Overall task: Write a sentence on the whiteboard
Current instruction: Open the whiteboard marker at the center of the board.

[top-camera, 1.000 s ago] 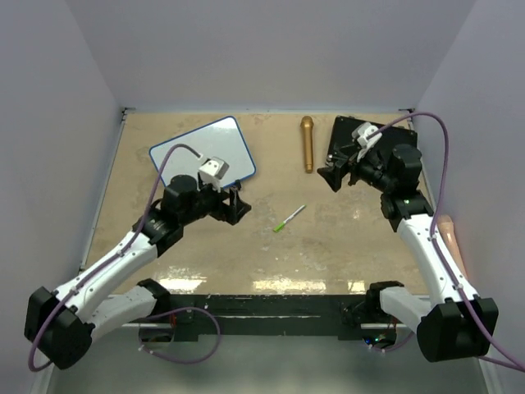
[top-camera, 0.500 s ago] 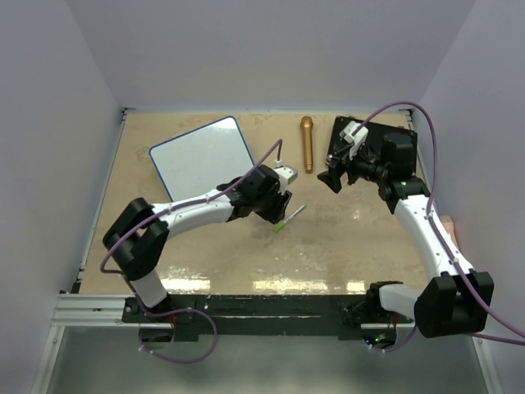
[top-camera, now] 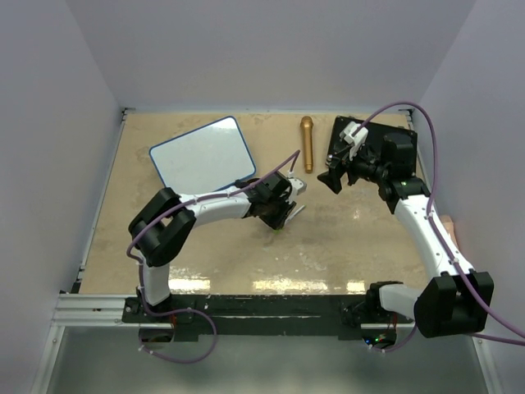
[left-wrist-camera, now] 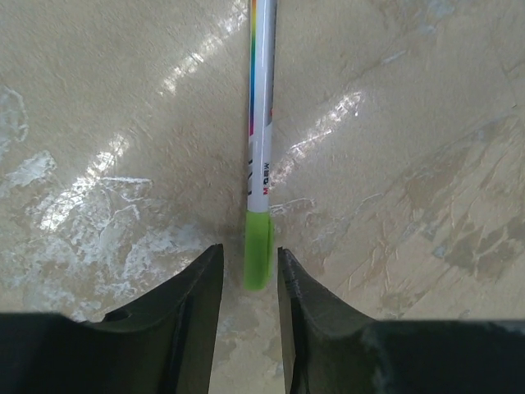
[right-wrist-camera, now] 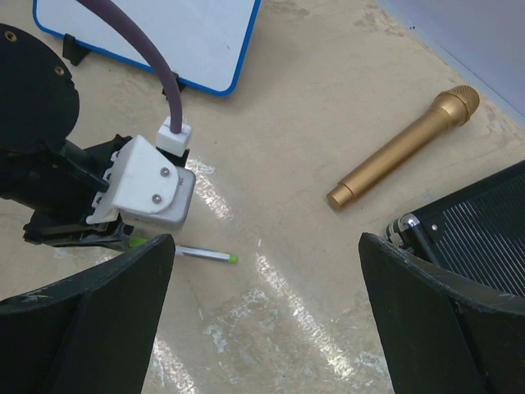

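The whiteboard, white with a blue rim, lies flat at the back left of the table; its near edge with black clips shows in the right wrist view. A white marker with a green cap lies on the table near the middle. My left gripper is down at the marker's green end. Its jaws stand narrowly apart, the cap's tip between the fingertips with a gap on each side. My right gripper hovers wide open above the table, right of the marker, holding nothing.
A gold microphone lies at the back, right of the whiteboard. A black rectangular case sits at the back right under the right arm. A pinkish object lies at the table's right edge.
My left arm swung right from the whiteboard's near edge to the marker and lowered onto its green end, its jaws narrowing. The right arm shifted slightly and stays wide open.
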Controlling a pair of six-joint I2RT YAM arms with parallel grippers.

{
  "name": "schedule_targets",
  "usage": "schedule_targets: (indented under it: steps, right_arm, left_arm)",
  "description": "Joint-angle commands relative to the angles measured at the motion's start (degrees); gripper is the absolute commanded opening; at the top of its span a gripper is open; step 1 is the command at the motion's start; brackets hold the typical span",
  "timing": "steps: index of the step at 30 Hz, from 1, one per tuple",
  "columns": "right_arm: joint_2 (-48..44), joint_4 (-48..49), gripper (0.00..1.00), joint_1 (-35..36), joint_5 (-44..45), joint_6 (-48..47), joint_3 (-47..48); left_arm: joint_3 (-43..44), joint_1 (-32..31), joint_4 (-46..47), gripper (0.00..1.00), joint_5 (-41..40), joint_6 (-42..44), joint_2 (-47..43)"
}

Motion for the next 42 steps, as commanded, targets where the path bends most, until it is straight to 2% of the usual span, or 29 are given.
schedule_targets:
  steps: [1,6,11,15,22,26,36,42]
  right_arm:
    - [-0.3,-0.2,0.99,-0.5,-2.1,-0.7,2.0]
    - [-0.1,-0.2,0.99,-0.8,-2.6,-0.6,2.0]
    - [0.0,-0.2,0.99,-1.1,-3.1,-0.5,2.0]
    - [0.4,0.1,0.99,-1.5,-3.4,-0.4,1.7]
    - [1.9,0.3,0.98,-1.4,-4.5,0.3,1.3]
    - [3.1,1.9,0.98,-1.4,-8.9,3.1,0.0]
    - [16.1,7.6,0.96,2.7,-13.3,15.7,-1.4]
    - [20.7,8.9,0.93,6.4,-13.3,18.4,-1.2]
  left_arm:
    - [3.2,-0.5,-2.3,0.36,0.6,2.1,1.9]
    - [3.9,-0.8,-2.6,0.28,0.4,2.5,4.1]
    - [5.2,-2.8,-5.5,0.26,-2.9,2.5,7.5]
    - [1.7,-3.4,-4.6,0.0,-6.6,1.8,7.2]
    - [-9.9,-3.3,8.6,0.0,-9.5,3.0,-5.2]
    - [-15.4,-3.2,15.3,0.0,-10.0,5.0,-11.3]
    - [-20.3,-3.3,24.3,0.0,-9.9,7.2,-19.4]
    - [-21.1,-3.3,25.8,0.0,-9.2,8.2,-21.5]
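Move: The marker lies just under the left fingers, its middle about 3 cm ahead, 5 cm right and 2 cm below, its near green end almost between the tips. The whiteboard's middle is some 19 cm ahead and 21 cm left of this hand, the microphone about 24 cm ahead and 9 cm right. From the right hand the marker is roughly 13 cm left, 5 cm back and 22 cm below. The left hand sinks about 2 cm and shuts its part-open fingers on the marker's near green end, then shifts about 4.5 cm left while still low and lifts some 7 cm, the wrist tilting so the fingertips swing forward and up by about 20 degrees. Late on, the right hand comes down about 10 cm and 5 to 6 cm left towards the marker's free green end, tipping further down with its fingers kept wide open and not yet touching. ##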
